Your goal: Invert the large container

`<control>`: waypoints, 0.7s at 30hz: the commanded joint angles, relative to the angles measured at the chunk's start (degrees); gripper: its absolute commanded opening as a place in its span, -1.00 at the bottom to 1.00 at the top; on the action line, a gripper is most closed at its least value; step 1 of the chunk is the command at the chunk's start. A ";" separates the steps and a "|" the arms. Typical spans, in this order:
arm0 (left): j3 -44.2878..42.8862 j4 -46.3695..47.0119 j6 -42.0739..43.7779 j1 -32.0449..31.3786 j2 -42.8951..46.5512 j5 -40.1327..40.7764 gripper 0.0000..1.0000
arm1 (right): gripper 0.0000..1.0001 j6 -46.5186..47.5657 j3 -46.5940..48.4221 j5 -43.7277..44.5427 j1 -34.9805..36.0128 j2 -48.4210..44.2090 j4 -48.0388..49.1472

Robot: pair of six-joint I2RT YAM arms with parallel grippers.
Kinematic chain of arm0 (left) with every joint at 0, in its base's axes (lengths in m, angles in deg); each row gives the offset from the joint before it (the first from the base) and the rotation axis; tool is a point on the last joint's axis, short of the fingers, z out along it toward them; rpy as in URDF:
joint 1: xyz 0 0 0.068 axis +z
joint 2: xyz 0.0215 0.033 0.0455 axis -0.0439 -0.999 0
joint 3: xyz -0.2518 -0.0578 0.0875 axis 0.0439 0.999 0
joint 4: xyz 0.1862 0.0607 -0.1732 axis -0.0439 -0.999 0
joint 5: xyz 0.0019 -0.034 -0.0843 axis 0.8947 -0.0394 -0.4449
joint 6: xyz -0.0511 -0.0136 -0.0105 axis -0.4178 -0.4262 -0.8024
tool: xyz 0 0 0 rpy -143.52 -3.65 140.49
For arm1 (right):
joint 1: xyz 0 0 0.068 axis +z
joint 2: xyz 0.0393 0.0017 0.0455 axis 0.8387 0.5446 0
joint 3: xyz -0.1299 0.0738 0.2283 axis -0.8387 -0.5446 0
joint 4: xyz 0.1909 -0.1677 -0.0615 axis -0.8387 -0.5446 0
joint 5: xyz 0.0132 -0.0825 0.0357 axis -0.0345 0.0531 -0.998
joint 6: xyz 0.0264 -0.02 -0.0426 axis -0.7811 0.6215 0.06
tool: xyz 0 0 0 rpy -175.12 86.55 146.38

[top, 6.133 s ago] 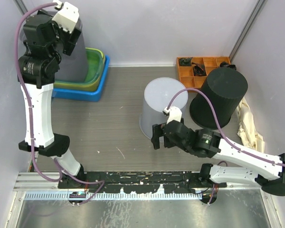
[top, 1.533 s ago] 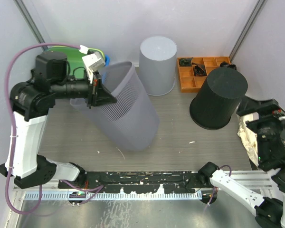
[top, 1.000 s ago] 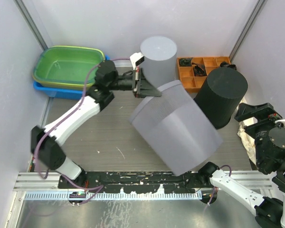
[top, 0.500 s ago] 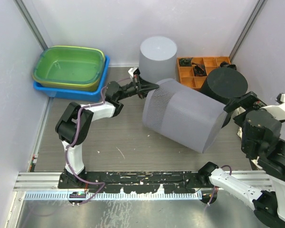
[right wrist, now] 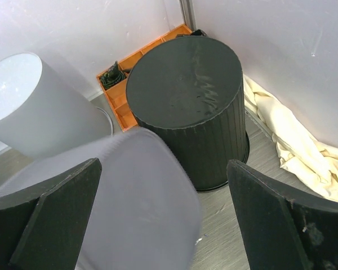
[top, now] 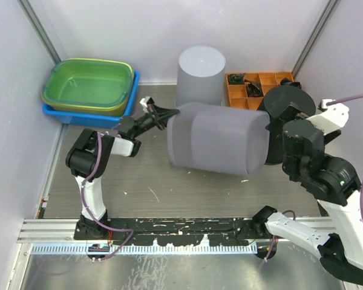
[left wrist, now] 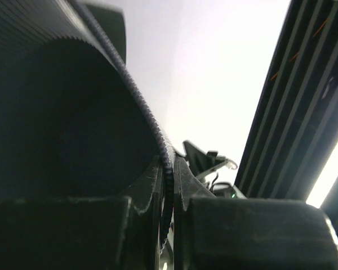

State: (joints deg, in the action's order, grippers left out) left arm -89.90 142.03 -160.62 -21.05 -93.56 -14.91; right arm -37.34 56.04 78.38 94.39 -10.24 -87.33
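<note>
The large container (top: 218, 144), grey and ribbed, lies on its side in the middle of the table, mouth to the left and closed bottom to the right. My left gripper (top: 167, 112) is shut on its rim at the upper left. The left wrist view shows the ribbed rim (left wrist: 152, 138) pinched between both fingers (left wrist: 183, 183), with the dark inside (left wrist: 56, 112) to the left. My right gripper (right wrist: 163, 166) hangs open above the container's bottom end (right wrist: 118, 202), not touching it. The right arm (top: 317, 166) stands raised at the right.
A smaller light grey container (top: 201, 75) stands upside down behind the large one. A black bucket (top: 278, 99) stands upside down at the right, close to the large container's bottom. An orange parts tray (top: 254, 90) is behind it, a cream cloth (right wrist: 287, 140) at the right wall, and a green tub (top: 88, 84) on a blue one at back left.
The left gripper swung the large container from the back left to the middle, and it now lies on its side. The right arm rose and came over its bottom end.
</note>
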 commanded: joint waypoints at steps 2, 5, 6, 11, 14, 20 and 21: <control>-0.18 -0.77 -22.21 10.68 -1.18 2.11 -1.00 | 1.00 4.25 -2.08 0.76 0.05 2.36 7.29; 1.34 -0.83 -21.49 13.14 -2.63 0.71 -1.00 | 0.99 5.70 -2.70 0.16 -0.01 4.06 9.52; 1.83 -0.83 -20.65 13.75 -3.44 -0.09 -1.00 | 0.99 6.32 -3.03 -0.27 0.02 4.46 10.47; 4.65 -0.83 -16.86 14.53 -8.72 -1.64 -0.99 | 1.00 8.42 -4.64 -2.08 0.02 5.47 14.77; 4.13 -0.83 -15.47 14.52 -12.76 -3.00 -0.99 | 0.99 9.32 -5.18 -2.52 0.00 5.80 16.17; 5.47 -0.99 -11.14 15.69 -18.87 -6.31 -0.85 | 1.00 10.80 -5.11 -2.64 0.01 6.71 17.30; 5.00 -1.15 -11.07 16.72 -19.90 -6.41 -0.85 | 1.00 11.01 -5.41 -2.86 0.03 6.86 17.82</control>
State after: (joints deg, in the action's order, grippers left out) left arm -89.37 148.85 -159.42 -6.58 -101.97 -17.29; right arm -28.14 50.30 75.58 94.39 -3.58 -73.93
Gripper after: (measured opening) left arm 0.080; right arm 0.998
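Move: The large container lies on its side with its rim pinched in the left hand. Its middle is about 14 cm right of that hand, 5 cm back and 12 cm lower, and the green tub lies some 34 cm left and 17 cm ahead. From the open right hand the container's middle is roughly 20 cm left, 9 cm ahead and 26 cm down. The upturned black container stands 16 cm ahead of the right hand and 2 cm right. The large container, still pinched by its rim, is swept left and forward by the left hand, about 10 cm and 6 cm, while the wrist turns some 15 degrees counter-clockwise; then that hand stops travelling sideways and sinks about 5 cm towards the table. The right hand, fingers wide open and not holding it, follows forward and left with a slight drop. ##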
